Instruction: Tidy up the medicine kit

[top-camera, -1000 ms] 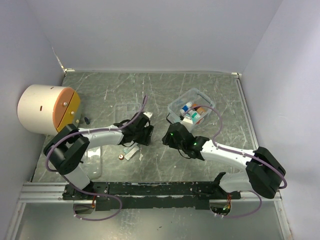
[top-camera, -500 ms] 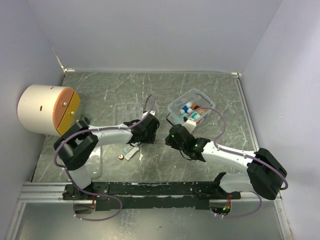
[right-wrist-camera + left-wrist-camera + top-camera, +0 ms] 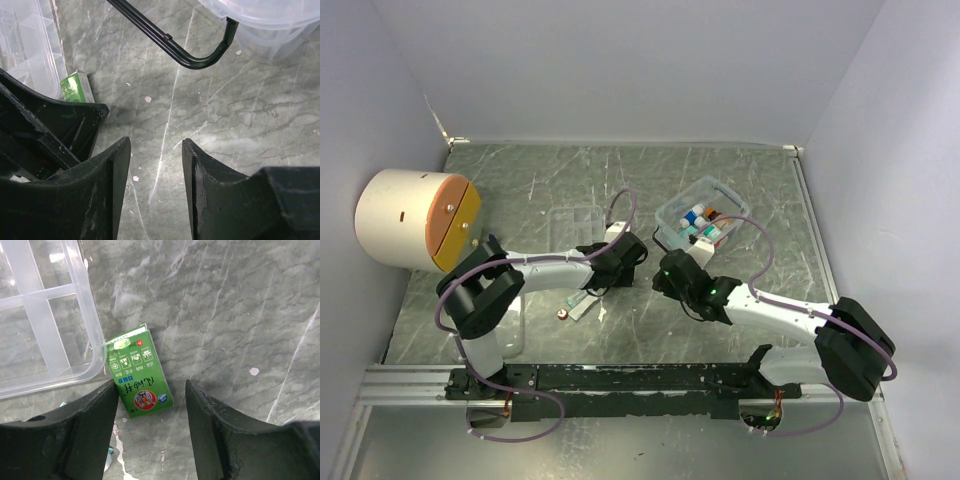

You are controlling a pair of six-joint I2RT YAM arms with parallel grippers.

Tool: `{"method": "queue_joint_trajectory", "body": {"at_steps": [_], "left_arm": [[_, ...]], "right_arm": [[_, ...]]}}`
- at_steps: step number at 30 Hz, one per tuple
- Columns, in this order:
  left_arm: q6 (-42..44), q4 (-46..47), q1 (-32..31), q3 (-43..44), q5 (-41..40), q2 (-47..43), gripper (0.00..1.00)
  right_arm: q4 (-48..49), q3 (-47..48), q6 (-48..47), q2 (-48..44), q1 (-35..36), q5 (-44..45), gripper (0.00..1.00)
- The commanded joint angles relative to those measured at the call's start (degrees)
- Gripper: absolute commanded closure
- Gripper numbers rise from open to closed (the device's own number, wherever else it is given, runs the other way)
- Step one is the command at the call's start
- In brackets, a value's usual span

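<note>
The medicine kit's clear case (image 3: pixel 698 215) stands at the back right with several small bottles inside; the right wrist view shows its wall (image 3: pixel 270 20) and black handle (image 3: pixel 175 47). Its clear divided tray (image 3: pixel 575 225) lies apart to the left, and its corner (image 3: pixel 45 315) shows in the left wrist view. A small green box (image 3: pixel 137 372) lies flat against the tray's edge. My left gripper (image 3: pixel 151 385) hovers open just above the box, touching nothing. My right gripper (image 3: pixel 155 142) is open over bare table short of the handle, nothing between its fingers.
A big white-and-orange cylinder (image 3: pixel 415 218) lies at the far left. A small white strip (image 3: pixel 578 305) and a round bit (image 3: pixel 563 314) lie near the left arm, with a clear plastic piece (image 3: pixel 508 322) beside its base. The two grippers are close together mid-table.
The left gripper has barely shifted. The right gripper has barely shifted. Neither has taken hold of anything.
</note>
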Motion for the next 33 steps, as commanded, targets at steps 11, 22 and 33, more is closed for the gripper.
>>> {"method": "queue_joint_trajectory", "body": {"at_steps": [11, 22, 33], "left_arm": [[-7.0, -0.2, -0.3, 2.6, -7.6, 2.8, 0.45], [-4.2, 2.1, -0.7, 0.9, -2.9, -0.9, 0.59], [-0.2, -3.6, -0.7, 1.6, -1.0, -11.6, 0.57]], "right_arm": [[0.3, -0.7, 0.3, 0.0, 0.2, 1.5, 0.55], [0.3, -1.0, 0.6, -0.7, 0.2, 1.8, 0.55], [0.4, -1.2, 0.6, -1.5, 0.2, 1.8, 0.55]]}}
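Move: The small green box lies on the table just in front of the left hand, about 2 cm ahead, 1 cm to its left and 1 cm lower. The clear divided tray sits roughly 9 cm ahead and 9 cm to the left; the teal-and-white sachets are some 8 cm back and 7 cm left. From the right hand, the green box is about 16 cm left, 3 cm ahead and 6 cm lower. The left hand eases forward about 1.5 cm, pinches the green box between its fingers and lifts 5 cm. ##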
